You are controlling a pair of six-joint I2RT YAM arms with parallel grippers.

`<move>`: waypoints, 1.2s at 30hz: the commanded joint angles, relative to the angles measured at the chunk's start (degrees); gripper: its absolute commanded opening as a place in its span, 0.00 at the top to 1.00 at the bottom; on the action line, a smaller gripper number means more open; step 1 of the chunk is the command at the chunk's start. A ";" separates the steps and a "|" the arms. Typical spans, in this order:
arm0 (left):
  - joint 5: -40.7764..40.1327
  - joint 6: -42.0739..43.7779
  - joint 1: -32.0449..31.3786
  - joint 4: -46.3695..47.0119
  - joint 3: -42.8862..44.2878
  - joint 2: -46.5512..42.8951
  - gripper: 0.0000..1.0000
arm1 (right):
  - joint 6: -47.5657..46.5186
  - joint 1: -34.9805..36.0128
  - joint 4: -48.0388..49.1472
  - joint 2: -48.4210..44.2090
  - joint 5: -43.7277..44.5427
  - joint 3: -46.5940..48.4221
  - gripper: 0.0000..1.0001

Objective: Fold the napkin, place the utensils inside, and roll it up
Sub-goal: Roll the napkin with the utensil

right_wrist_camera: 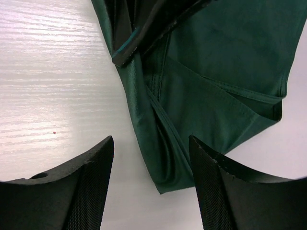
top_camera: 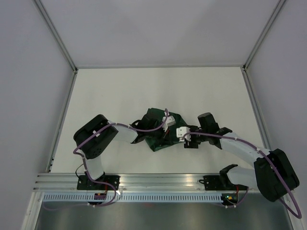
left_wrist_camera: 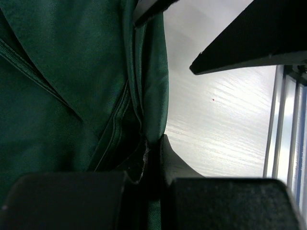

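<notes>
The dark green napkin (top_camera: 158, 132) lies bunched and folded in the middle of the white table. My left gripper (left_wrist_camera: 153, 146) is shut on a fold of it, with a strip of cloth pinched between the black fingers. In the top view this gripper (top_camera: 166, 124) sits over the cloth's near side. My right gripper (right_wrist_camera: 151, 143) is open just above the table. The napkin's (right_wrist_camera: 192, 96) narrow folded end lies between and ahead of its fingers (right_wrist_camera: 91, 177), touching neither. From above, the right gripper (top_camera: 185, 140) is at the cloth's right edge. The utensils are out of view.
An aluminium rail (top_camera: 158, 179) runs along the near edge of the table and shows at the right of the left wrist view (left_wrist_camera: 288, 124). White walls (top_camera: 29, 72) close in the table on the left, right and far sides.
</notes>
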 commanded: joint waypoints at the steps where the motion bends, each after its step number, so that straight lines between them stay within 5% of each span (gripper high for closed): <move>1: 4.87 -2.73 0.33 -3.44 -1.36 2.93 0.98 | -2.72 2.14 6.72 -0.77 3.24 -1.24 0.30; 18: 7.77 -2.21 1.21 -3.17 -1.10 3.11 0.98 | -2.90 14.09 6.64 6.08 9.04 -1.94 0.37; 22: 8.57 -1.68 1.21 -3.35 -1.19 2.59 0.98 | -3.16 14.36 5.23 8.28 9.48 -0.62 0.67; 25: 9.01 -1.42 1.22 -3.52 -1.10 1.80 0.98 | -3.25 14.45 2.86 9.95 9.92 0.95 0.77; 36: -1.44 -2.20 1.74 -2.91 -1.71 -6.37 0.65 | -0.27 14.36 -16.02 18.83 10.01 12.29 0.93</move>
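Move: The napkin roll's near edge, where the right fingers will close, lies about 4 cm to the left of the right hand, 2 cm back and 3 cm below. The left gripper sits roughly 9 cm to the right hand's left, 2 cm back and 2 cm lower; the unrolled sheet spreads around 9 cm ahead and 6 cm left, some 4 cm below. The left hand already pinches the near edge right at its pads. The napkin roll's near edge gets a second grip: the open right hand goes about 4 cm left towards the left gripper and sinks some 3 cm, easing back a little, turns slightly counter-clockwise and pinches the roll. The left hand keeps its pinch, drawing back a centimetre or so, then parts its fingers partway and begins to edge up and forward. ##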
